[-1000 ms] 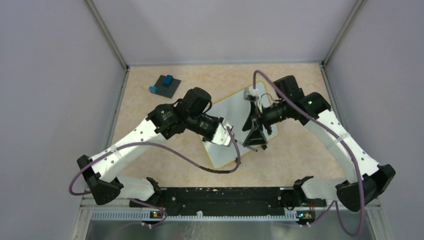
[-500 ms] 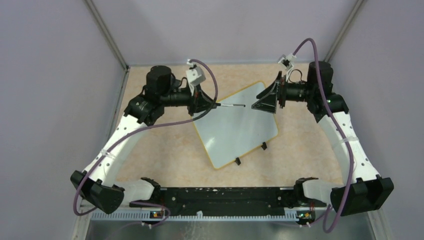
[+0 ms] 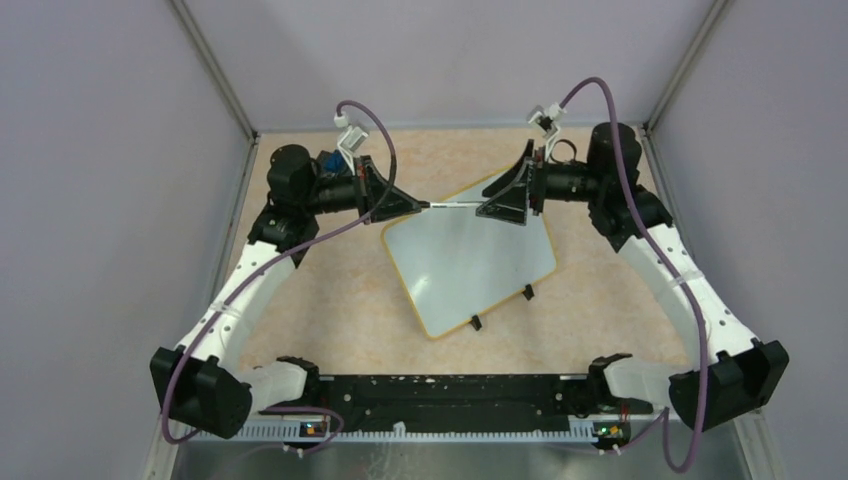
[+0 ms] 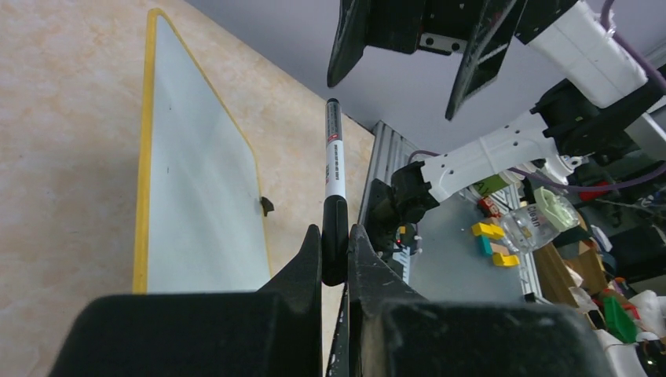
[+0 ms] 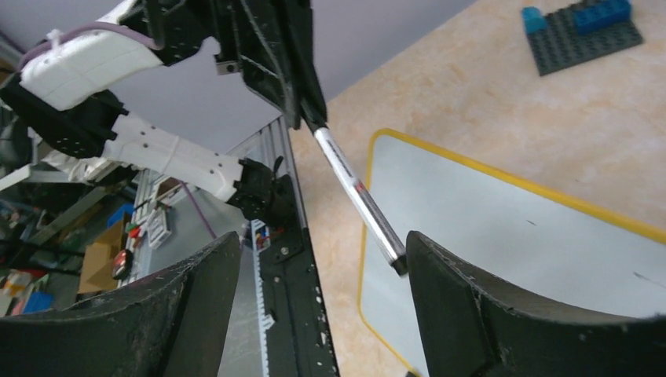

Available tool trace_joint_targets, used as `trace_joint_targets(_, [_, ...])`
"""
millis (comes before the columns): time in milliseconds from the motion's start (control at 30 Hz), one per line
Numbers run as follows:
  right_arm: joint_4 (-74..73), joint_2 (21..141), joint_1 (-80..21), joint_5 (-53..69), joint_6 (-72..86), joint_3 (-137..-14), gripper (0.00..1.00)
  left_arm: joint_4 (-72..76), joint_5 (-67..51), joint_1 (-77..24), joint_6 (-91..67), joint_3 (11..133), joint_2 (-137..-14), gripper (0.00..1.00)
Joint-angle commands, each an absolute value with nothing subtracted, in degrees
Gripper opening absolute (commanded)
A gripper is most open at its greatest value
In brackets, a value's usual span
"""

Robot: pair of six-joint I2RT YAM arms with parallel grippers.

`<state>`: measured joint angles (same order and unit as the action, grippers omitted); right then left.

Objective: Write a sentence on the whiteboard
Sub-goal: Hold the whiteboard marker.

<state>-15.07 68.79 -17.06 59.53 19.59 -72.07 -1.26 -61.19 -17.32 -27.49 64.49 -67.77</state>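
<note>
The whiteboard point(image 3: 470, 265), white with a thin yellow rim, lies tilted on the tan table, also seen in the left wrist view point(image 4: 196, 196) and the right wrist view point(image 5: 510, 243). Its face is blank apart from tiny specks; no sentence shows on it. My left gripper point(image 3: 420, 205) point(image 4: 335, 232) is shut on the black end of a marker point(image 3: 455, 205) point(image 4: 334, 169), held level above the board's far edge. The marker's point(image 5: 357, 192) other end reaches between the fingers of my right gripper point(image 3: 490, 200) point(image 5: 322, 239), which is open. That end sits close beside one finger.
A dark square plate with blue blocks point(image 5: 585, 35) lies at the far left of the table, mostly hidden behind my left arm in the top view. Two black clip feet point(image 3: 477, 323) stick out at the board's near edge. Grey walls close in the table.
Both arms have risen higher above the board and swung toward the back. The marker now lies level, and my right gripper has come up around its free end.
</note>
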Motion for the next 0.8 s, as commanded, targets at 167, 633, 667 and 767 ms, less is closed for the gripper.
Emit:
trace_joint_targets(167, [3.48, 70.79, -22.32, 55.48, 32.45, -69.62, 0.68, 37.71, -67.35, -15.60, -57.34, 56.22, -68.20, 0.00])
trace_joint_targets(633, [9.22, 72.23, -25.10, 55.97, 38.78, -69.29, 0.44, 41.14, -62.69, -15.63, -61.70, 55.80, -69.28, 0.00])
trace_joint_targets(667, [9.29, 72.43, -25.48, 55.84, 39.08, -69.47, 0.42, 41.13, -62.43, -15.69, -61.70, 55.73, -69.31, 0.00])
trace_joint_targets(767, [9.45, 73.00, -26.32, 56.02, 39.62, -70.12, 0.39, 40.50, -61.95, -15.88, -61.45, 55.84, -69.59, 0.00])
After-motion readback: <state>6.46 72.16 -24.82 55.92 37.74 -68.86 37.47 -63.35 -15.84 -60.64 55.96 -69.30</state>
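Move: The left fingers already grip one end of the marker, whose middle lies about 5 cm to their right and 1 cm ahead, at their height. From the open right hand the marker's middle is some 6 cm left and 2 cm lower, level fore and aft. The whiteboard's middle is about 13 cm ahead of the right hand, 2 cm left and 28 below; its nearer black foot stands straight below, some 35 cm down and 1 cm left. The right hand slides about 5 cm left along the marker towards the left hand, rising 2 cm and tipping its fingers up a little, while they close from wide to under half open around the marker's free end without visibly gripping it. The left hand keeps its pinch on the other end, lifts it nearly 4 cm straight up and tilts its fingertips up by some 15 degrees, bringing the free end up between the right fingers. ##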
